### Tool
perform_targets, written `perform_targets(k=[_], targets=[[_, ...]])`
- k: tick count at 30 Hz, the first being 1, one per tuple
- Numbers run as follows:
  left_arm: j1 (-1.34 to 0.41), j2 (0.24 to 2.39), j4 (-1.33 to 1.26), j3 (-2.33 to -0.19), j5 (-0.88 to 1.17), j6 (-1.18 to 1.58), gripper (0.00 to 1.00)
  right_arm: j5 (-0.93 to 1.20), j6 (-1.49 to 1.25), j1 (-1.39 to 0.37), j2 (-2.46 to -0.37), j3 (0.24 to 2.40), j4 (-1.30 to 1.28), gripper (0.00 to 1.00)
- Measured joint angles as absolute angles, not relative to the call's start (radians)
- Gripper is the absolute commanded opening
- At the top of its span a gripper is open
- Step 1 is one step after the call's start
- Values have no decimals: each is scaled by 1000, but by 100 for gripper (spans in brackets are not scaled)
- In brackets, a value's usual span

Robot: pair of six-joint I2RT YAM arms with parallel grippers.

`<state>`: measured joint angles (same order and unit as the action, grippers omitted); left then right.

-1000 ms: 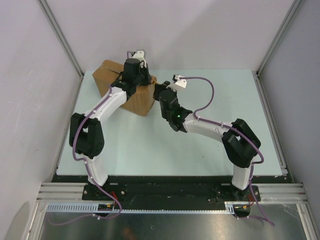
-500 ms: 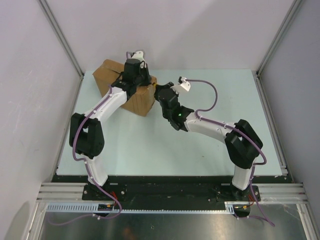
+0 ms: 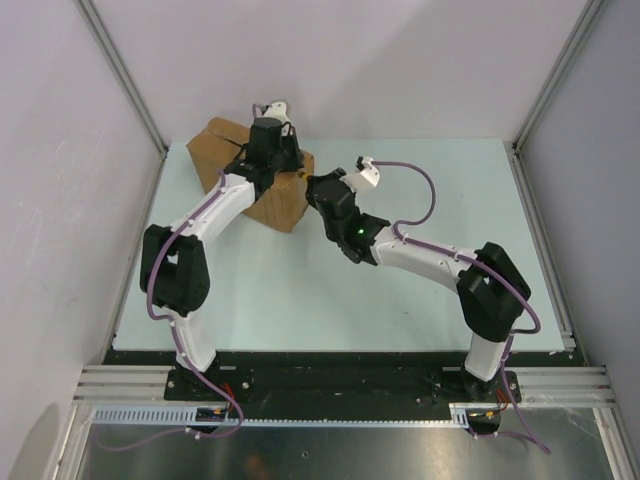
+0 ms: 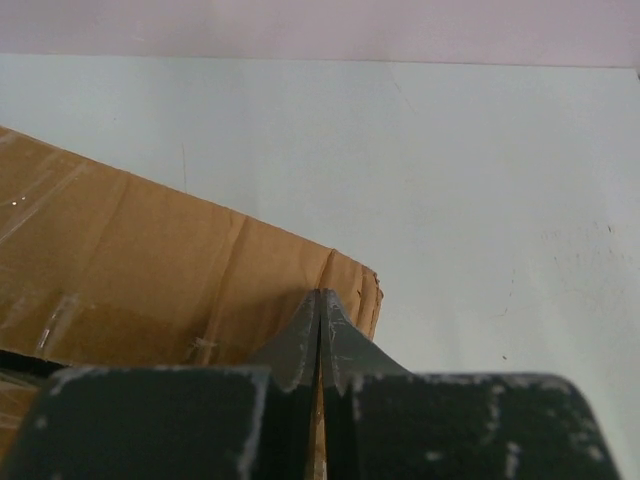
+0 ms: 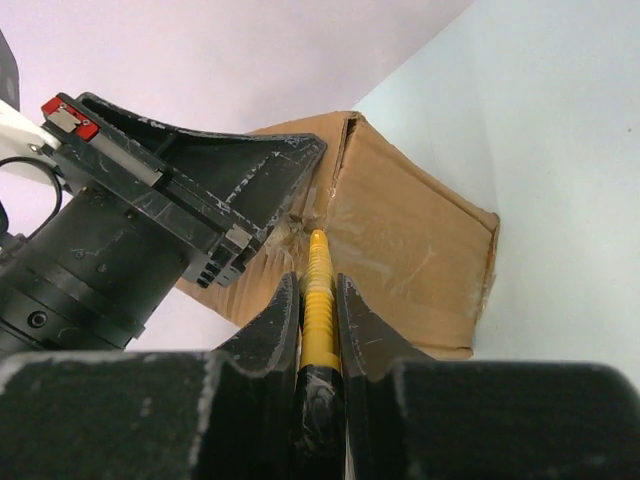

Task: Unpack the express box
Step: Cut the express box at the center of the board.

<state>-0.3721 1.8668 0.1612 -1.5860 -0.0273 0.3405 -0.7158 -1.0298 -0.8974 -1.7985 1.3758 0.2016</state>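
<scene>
The express box (image 3: pixel 285 203) is a brown taped carton at the back left of the table. My left gripper (image 3: pixel 274 165) reaches down onto its top at the near right corner. In the left wrist view the gripper (image 4: pixel 320 296) is shut, tips together over the cardboard (image 4: pixel 150 270). My right gripper (image 3: pixel 316 186) is shut on a yellow utility knife (image 5: pixel 318 290). The knife's tip touches the crumpled tape seam of the box (image 5: pixel 410 235), right beside the left gripper's fingers (image 5: pixel 250 190).
The pale green table (image 3: pixel 400 290) stretches to the right and front of the box. White walls and metal frame posts (image 3: pixel 545 90) close in the back and sides. The box's far corner sits near the left wall.
The right gripper has turned a little, keeping the knife at the box's corner. The left fingers have closed the last bit. The box has not moved.
</scene>
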Motion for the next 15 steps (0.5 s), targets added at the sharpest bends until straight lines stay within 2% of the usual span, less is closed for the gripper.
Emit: perform_targets(k=[4,7,12,15], targets=[[-374,1863,161,-1586,-20,341,3,-726,-1035,-901,-1762,1373,138,0],[-371,1862,158,-1588,-11,341,12,-726,-1002,-920,-1716,1360,79,0],[-367,1842,235,-1623,33,333,36,-768,-878,-932,-1635,1346,74,0],[-365,1822,304,-1653,61,325,47,-785,-785,-908,-1592,1345,96,0]])
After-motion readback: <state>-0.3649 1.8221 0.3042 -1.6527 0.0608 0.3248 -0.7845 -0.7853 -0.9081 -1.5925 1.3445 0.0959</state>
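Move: The box's slit right end, where the cutter in the right hand sits, lies about 7 cm ahead of that hand and 3 cm to its left, roughly level. The box's middle is some 12 cm ahead, 15 cm left and 10 cm below; the left fingers are about 10 cm ahead and 4 cm left. From the left hand, the box's middle is around 4 cm ahead, 11 cm left and 8 cm below. The box's right end is freed of the cutter: the right hand, still gripping it, draws back about 3 cm, then swings up some 6 cm and 5 cm to the right, away from the box, rolling its left side down about 10 degrees. The left hand, shut on the box top near the far right corner, lifts off, opening its fingers partway while rising and drawing back a little over 2 cm each. ##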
